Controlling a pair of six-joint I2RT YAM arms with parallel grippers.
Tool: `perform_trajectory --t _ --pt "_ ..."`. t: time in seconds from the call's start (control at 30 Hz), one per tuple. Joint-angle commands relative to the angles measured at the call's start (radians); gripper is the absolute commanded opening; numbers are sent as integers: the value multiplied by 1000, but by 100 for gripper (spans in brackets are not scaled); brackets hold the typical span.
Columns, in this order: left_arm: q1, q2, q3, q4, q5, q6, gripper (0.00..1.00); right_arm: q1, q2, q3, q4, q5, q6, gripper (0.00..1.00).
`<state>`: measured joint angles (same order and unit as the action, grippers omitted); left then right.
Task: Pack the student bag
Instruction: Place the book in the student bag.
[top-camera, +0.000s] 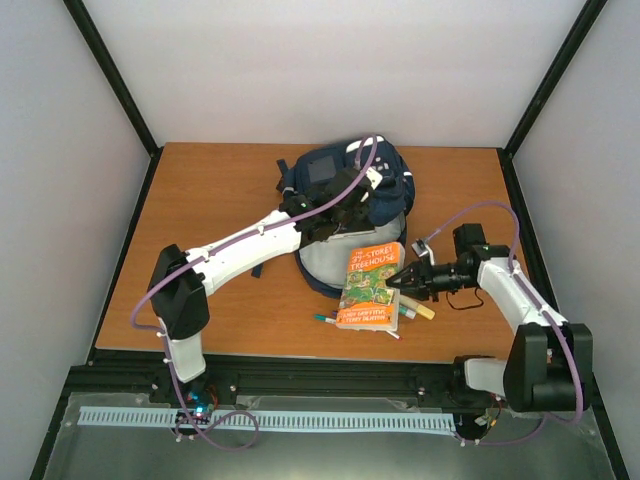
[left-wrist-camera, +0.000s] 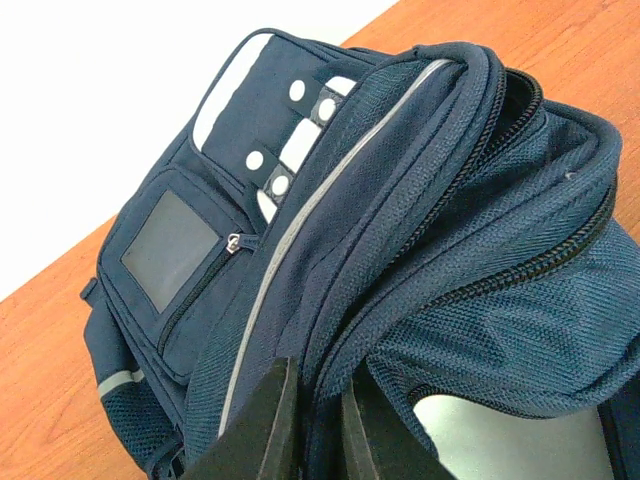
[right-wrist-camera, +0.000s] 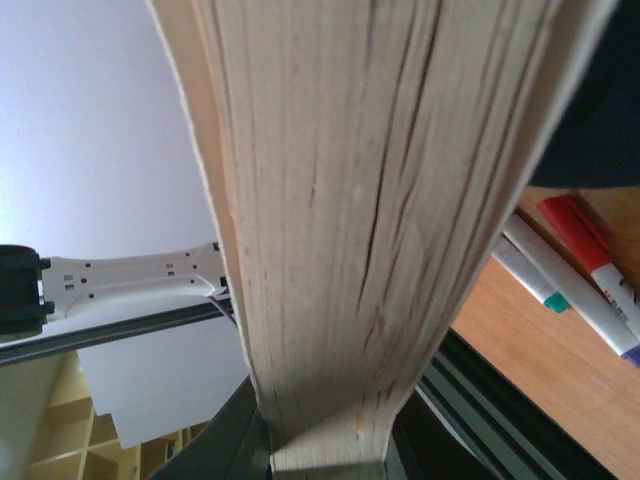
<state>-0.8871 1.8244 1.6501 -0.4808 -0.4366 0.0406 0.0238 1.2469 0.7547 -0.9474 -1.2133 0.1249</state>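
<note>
The navy student bag (top-camera: 350, 175) lies at the middle back of the table, its main compartment gaping toward me and showing pale grey lining (top-camera: 325, 265). My left gripper (top-camera: 338, 213) is shut on the upper rim of that opening. In the left wrist view the zip edge of the bag (left-wrist-camera: 400, 180) is pinched in the left gripper (left-wrist-camera: 318, 425). My right gripper (top-camera: 402, 282) is shut on the right edge of a paperback book (top-camera: 370, 286), held tilted just in front of the opening. The right wrist view is filled by the book's page edge (right-wrist-camera: 360, 200), clamped in the right gripper (right-wrist-camera: 325, 450).
Marker pens lie on the table under and beside the book: a teal-tipped one (top-camera: 326, 319) at its left corner and a yellow one (top-camera: 418, 310) at its right. A red-capped marker (right-wrist-camera: 585, 245) and a white one (right-wrist-camera: 530, 270) show in the right wrist view. The table's front edge (top-camera: 300, 355) is close in front of the pens.
</note>
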Motion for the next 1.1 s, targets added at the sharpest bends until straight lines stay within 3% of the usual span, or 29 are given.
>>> perform_trajectory --t 0.0,0.17,0.5,0.9,1.07 --pt "8 -39 66 61 -10 -48 1 11 31 22 173 -73 81 3" --pt "7 -56 68 52 -4 -51 1 31 211 143 201 -96 -10 3" --pt "8 -79 85 36 7 -45 1 79 591 406 56 -180 -230 3" --pt "8 -100 80 19 66 -54 1 97 775 467 282 -170 -142 3" --pt "8 -103 58 22 84 -61 1 95 774 501 426 -26 6 4"
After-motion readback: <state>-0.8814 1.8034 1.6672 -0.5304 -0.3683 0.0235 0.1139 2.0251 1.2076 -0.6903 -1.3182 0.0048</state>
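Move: The right gripper already holds the book. The open compartment of the student bag lies about 12 cm ahead of it, 9 cm to its left and 13 cm below. The raised flap is some 17 cm ahead, 7 cm left and 7 cm above; the yellow highlighter about 4 cm to its right and the marker pens 2 cm back and 7 cm left, both some 16 cm below. From the left gripper the compartment is about 7 cm back and 20 cm below, level sideways. Keep the right fingers pinched on the book's edge and carry it forward from over the marker pens into the bag's open compartment, its far end going under the raised flap: about 14 cm forward in all, first nearly level, then sinking some 7 cm, with a 4 cm drift left. Hold the flap up with the left gripper, almost still. ##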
